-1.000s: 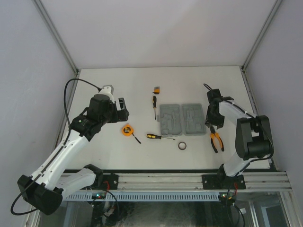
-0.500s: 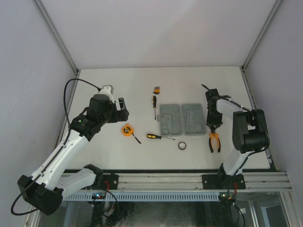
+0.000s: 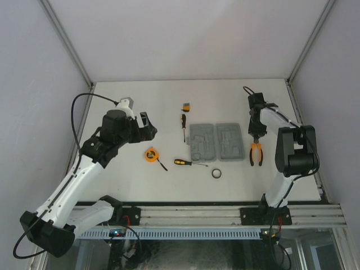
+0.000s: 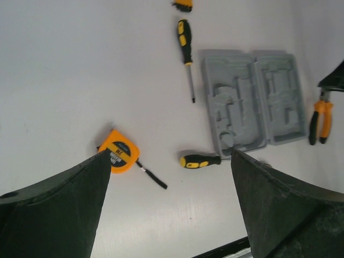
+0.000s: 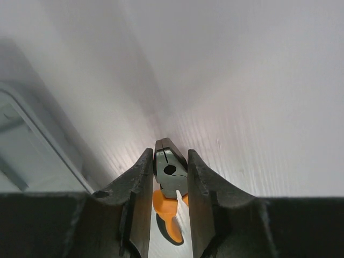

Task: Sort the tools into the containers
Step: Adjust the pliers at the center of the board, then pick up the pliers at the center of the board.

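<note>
The orange-handled pliers (image 3: 256, 154) lie just right of the open grey case (image 3: 218, 142), handles pointing toward the near edge. My right gripper (image 3: 256, 138) is shut on their dark head (image 5: 170, 166), which sits pinched between both fingers (image 5: 141, 185). My left gripper (image 3: 147, 125) hovers open and empty above the round orange tape measure (image 3: 150, 154). In the left wrist view the gripper (image 4: 170, 156) frames the tape measure (image 4: 119, 157) and a short screwdriver (image 4: 201, 160). A second screwdriver (image 3: 183, 126), a small black ring (image 3: 216, 174) and a tiny orange-black block (image 3: 185, 106) lie loose on the table.
The case (image 4: 247, 105) shows moulded recesses in both halves, with nothing in them. Its grey rim (image 5: 32, 145) is close on the left in the right wrist view. White walls close the table at the back and both sides.
My right gripper closed on the pliers' head and pulled back toward the far wall; the pliers swung straight and shifted away from the near edge. The left gripper turned slightly right.
</note>
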### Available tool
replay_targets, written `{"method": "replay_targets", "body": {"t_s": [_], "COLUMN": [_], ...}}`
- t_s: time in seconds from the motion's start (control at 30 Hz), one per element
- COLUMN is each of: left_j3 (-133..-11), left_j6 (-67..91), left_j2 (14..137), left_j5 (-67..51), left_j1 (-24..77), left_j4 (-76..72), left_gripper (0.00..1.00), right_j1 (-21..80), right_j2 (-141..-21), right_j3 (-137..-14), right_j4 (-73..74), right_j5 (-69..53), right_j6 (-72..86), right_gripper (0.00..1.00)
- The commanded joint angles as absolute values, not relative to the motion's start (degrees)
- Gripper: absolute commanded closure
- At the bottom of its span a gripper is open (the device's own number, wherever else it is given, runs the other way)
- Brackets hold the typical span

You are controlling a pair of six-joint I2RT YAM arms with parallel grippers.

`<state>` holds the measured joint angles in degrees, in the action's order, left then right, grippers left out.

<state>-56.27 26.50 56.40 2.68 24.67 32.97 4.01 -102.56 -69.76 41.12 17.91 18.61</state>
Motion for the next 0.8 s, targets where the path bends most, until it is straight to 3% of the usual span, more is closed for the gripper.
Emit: {"method": "replay_targets", "body": {"t_s": [0.0,0.17,0.3,0.77], "left_j3": [-63.6,-67.8,-68.0,-67.0], "left_j6": [30.5,32.0,32.0,32.3], "left_j2": [54.3,55.1,54.8,55.0], "left_j5": [-2.1,-4.8,-5.4,-7.2], "left_j1": [24.3,24.3,24.3,24.3], "left_j4": [26.7,26.5,26.4,27.2], "left_gripper": [0.04,0.04,0.04,0.04], "right_j1": [2.4,1.8,1.8,1.4], "right_j2": [-103.9,-105.0,-103.4,-100.9], "right_j3": [-73.6,-73.7,-72.4,-66.6], "right_j4": [38.1,38.1,38.6,41.7], "right_j5": [18.1,16.9,18.2,10.6], "right_j6": [16.3,16.0,16.3,13.1], "right_gripper": [0.72,0.53,0.44,0.40]}}
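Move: The right hand holds the pliers by the jaws, low over the board; their middle is about 4 cm back towards the robot and 2 cm lower. The open case's near half is centred some 12 cm to that hand's left and 2 cm back, its far half about 24 cm left and 2 cm back, both roughly 3 cm lower. From the raised left hand, the pliers lie some 48 cm right, 3 cm ahead and 21 cm down. The right hand carries the held pliers the last 1.5 cm forward and a touch to the right, opens its fingers by about a third of their range to let go of the jaws, then draws back some 3.5 cm and sinks a little, bringing the parted fingers over the pivot and handle roots. Meanwhile the empty left hand, fingers still wide open, rises about 10 cm well clear of the tools, drifting right and tilting up some 10 degrees. ##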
